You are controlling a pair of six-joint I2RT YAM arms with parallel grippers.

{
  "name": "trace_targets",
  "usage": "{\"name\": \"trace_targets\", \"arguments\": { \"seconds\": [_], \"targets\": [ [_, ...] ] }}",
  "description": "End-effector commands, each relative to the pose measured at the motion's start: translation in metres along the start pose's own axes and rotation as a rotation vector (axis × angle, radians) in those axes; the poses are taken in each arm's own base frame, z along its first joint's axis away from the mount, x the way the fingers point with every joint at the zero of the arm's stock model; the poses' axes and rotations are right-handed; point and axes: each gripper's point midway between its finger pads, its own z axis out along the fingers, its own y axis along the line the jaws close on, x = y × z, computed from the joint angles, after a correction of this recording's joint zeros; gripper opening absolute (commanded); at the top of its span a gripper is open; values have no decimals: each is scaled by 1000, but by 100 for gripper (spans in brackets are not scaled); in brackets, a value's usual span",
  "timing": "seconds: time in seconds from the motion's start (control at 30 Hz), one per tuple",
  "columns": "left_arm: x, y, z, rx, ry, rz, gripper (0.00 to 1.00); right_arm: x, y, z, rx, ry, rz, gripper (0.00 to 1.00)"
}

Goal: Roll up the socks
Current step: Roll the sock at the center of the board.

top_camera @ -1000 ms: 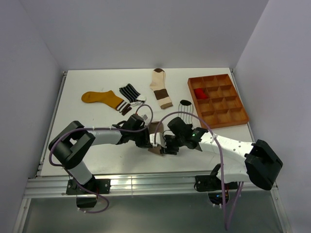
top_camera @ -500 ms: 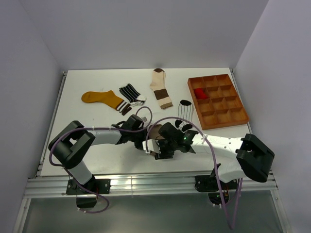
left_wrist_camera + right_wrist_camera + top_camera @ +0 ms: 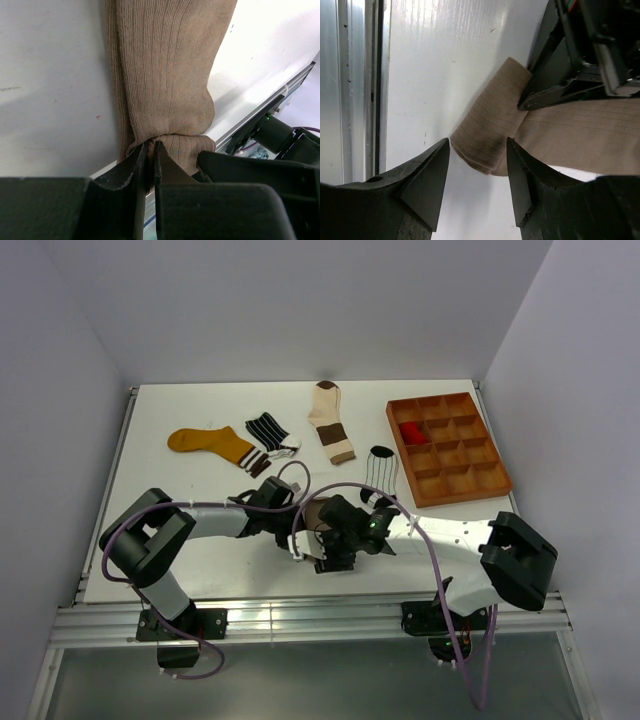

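A taupe sock lies near the table's front, its near end folded over into a short roll. My left gripper is shut on that fold, and its black fingers also show in the right wrist view. My right gripper is open, one finger on each side of the rolled end, just short of it. From above, both grippers meet over the taupe sock. At the back lie mustard yellow, black-white striped, cream-and-brown and white pinstriped socks.
A brown compartmented tray stands at the right, with a red sock in one of its cells. The table's metal front rail runs close beside my right gripper. Grey walls close in the left, right and back.
My right arm has moved left along the table's front to the sock's folded end, and its jaws have widened a little. The left gripper has kept its hold.
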Motion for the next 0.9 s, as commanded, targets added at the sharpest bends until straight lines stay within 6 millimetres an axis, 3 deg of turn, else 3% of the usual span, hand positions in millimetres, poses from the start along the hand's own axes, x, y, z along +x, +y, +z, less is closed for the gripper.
{"name": "trace_targets", "arguments": {
  "seconds": [0.0,0.53,0.77,0.87],
  "targets": [
    [33,69,1,-245,82,-100,0,-19,-9,-6,24,-31,3,57],
    [33,53,-1,-184,78,-144,0,0,-5,17,-36,89,80,51],
    [34,45,-1,-141,93,-142,0,15,-3,22,-71,148,131,27],
    [33,42,0,-117,94,-130,6,17,-2,19,-123,132,182,20]
  ]
}}
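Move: The folded near end of the brown sock lies just under my right fingertips, about 2 cm down, 1 cm farther out and 1 cm to the left. My left fingertips, pinching the fold, are some 3 cm ahead and 4 cm left of my right hand. The sock's body lies about 8 cm ahead and 2 cm left, the white striped sock 19 cm ahead and 13 cm right. From my left hand, that near end is about 2 cm back and 3 cm right. I lower my right hand about 2 cm onto the folded near end of the brown sock, easing roughly 1 cm left and 1 cm forward, with the fingers astride the cloth. Once low, I close them from a little over half open to about a quarter and pinch the end. My left hand stays put, keeping its pinch on the fold beside it. ##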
